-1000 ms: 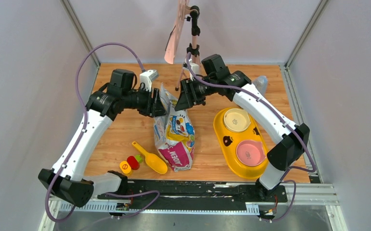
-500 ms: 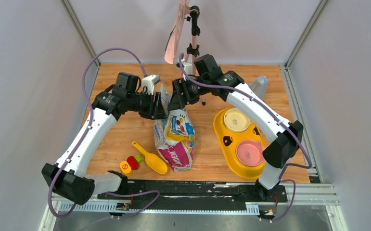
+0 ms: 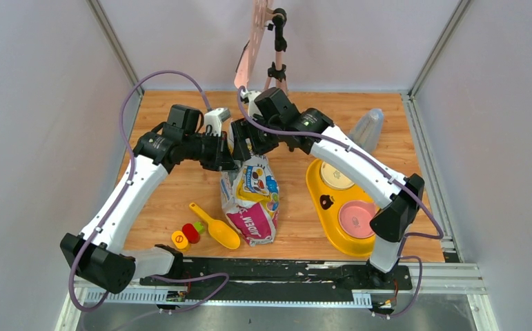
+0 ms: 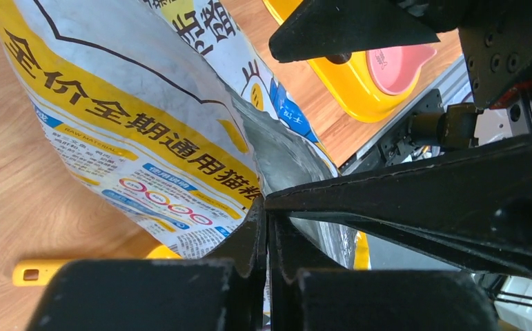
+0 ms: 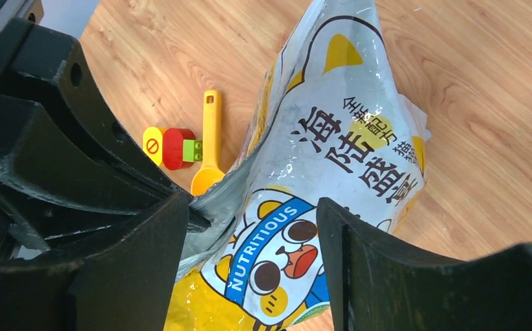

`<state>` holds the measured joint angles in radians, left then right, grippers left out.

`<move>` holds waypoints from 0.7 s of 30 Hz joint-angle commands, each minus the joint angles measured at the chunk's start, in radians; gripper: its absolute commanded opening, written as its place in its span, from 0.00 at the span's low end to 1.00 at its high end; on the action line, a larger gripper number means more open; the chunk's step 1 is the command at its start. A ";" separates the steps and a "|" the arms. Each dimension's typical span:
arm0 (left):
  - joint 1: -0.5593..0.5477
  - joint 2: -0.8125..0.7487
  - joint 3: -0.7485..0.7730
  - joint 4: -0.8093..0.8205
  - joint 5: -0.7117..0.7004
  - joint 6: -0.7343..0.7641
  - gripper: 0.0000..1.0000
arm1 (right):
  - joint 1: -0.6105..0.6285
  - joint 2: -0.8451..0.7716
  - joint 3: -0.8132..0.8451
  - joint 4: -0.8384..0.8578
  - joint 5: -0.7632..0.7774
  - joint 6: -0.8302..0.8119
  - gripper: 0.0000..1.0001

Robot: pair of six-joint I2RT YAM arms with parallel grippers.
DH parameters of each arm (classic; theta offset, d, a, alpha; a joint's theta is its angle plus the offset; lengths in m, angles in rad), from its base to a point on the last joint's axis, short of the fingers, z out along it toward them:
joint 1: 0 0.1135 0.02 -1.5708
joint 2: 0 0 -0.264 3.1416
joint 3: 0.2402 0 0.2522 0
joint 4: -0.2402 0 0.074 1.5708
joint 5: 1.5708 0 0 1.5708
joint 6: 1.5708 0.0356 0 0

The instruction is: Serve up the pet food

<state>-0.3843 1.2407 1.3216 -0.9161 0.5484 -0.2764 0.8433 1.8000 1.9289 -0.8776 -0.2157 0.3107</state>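
Observation:
The pet food is hidden inside the printed white, pink and yellow bag (image 3: 250,200), which stands upright mid-table with its top open. My left gripper (image 3: 227,157) is shut on the left lip of the bag's mouth. In the left wrist view the fingers (image 4: 268,207) pinch a thin sheet of the bag (image 4: 132,117), whose silver lining shows beside them. My right gripper (image 3: 249,148) hovers open over the top of the bag. In the right wrist view its fingers (image 5: 252,227) straddle the cat-printed front panel of the bag (image 5: 332,138) without touching it.
A yellow scoop (image 3: 214,225) lies left of the bag, next to red, yellow and green blocks (image 3: 185,234). A yellow double feeder (image 3: 321,200) with a cream bowl (image 3: 335,178) and a pink bowl (image 3: 356,219) sits on the right. A clear cup (image 3: 368,127) and a tripod stand (image 3: 273,48) are behind.
My left gripper has closed on the bag's lip. My right arm has swung left from beside the bag to above its mouth, its jaws a little wider.

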 commanded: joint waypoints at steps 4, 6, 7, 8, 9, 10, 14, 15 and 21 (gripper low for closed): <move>-0.001 -0.022 0.026 0.039 -0.026 -0.002 0.00 | 0.021 -0.011 0.039 -0.012 0.100 0.004 0.60; -0.001 -0.026 0.027 0.038 -0.031 -0.001 0.00 | 0.020 -0.024 0.019 -0.014 0.101 -0.006 0.58; -0.001 -0.028 0.032 0.035 -0.030 0.002 0.00 | 0.022 -0.030 0.004 -0.016 0.096 -0.011 0.58; -0.001 -0.032 0.035 0.035 -0.028 0.004 0.00 | 0.023 -0.035 -0.014 -0.017 0.088 -0.017 0.58; -0.001 -0.033 0.037 0.035 -0.026 0.006 0.00 | 0.024 -0.038 -0.039 -0.017 0.081 -0.020 0.57; -0.001 -0.035 0.037 0.035 -0.018 0.006 0.00 | 0.027 -0.039 -0.056 -0.017 0.079 -0.021 0.57; -0.001 -0.043 0.037 0.042 -0.010 0.005 0.00 | 0.045 -0.017 -0.062 -0.016 0.089 -0.047 0.57; -0.001 -0.044 0.042 0.040 -0.014 0.011 0.00 | 0.051 -0.012 -0.052 -0.016 0.099 -0.053 0.55; 0.005 -0.057 0.150 -0.078 -0.219 0.119 0.00 | 0.057 -0.075 0.008 -0.018 0.231 -0.148 0.00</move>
<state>-0.3855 1.2343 1.3560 -0.9588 0.4767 -0.2577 0.8936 1.7901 1.8774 -0.8833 -0.1059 0.2546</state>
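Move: The right hand hangs open over the right-hand rim of the pet food bag's mouth, which lies about 2 cm below it and 1 cm back, directly between the fingers. The yellow bowl tray is some 27 cm to its right, 10 cm back and 24 cm down. The scoop is about 16 cm back, 9 cm left and 24 cm below it. The left hand, still pinching the opposite rim, has that right-hand rim about 4 cm to its right and 3 cm ahead, nearly level. The right hand hovers with its fingers narrowing slightly, then sinks about 2 cm onto the right-hand rim of the bag's mouth, and its fingers shut fully to pinch the film there while the wrist tilts only some 5 degrees. The left hand keeps its pinch on the opposite rim, almost still until it starts to draw about 1 cm to the left at the very end, away from the right hand. ##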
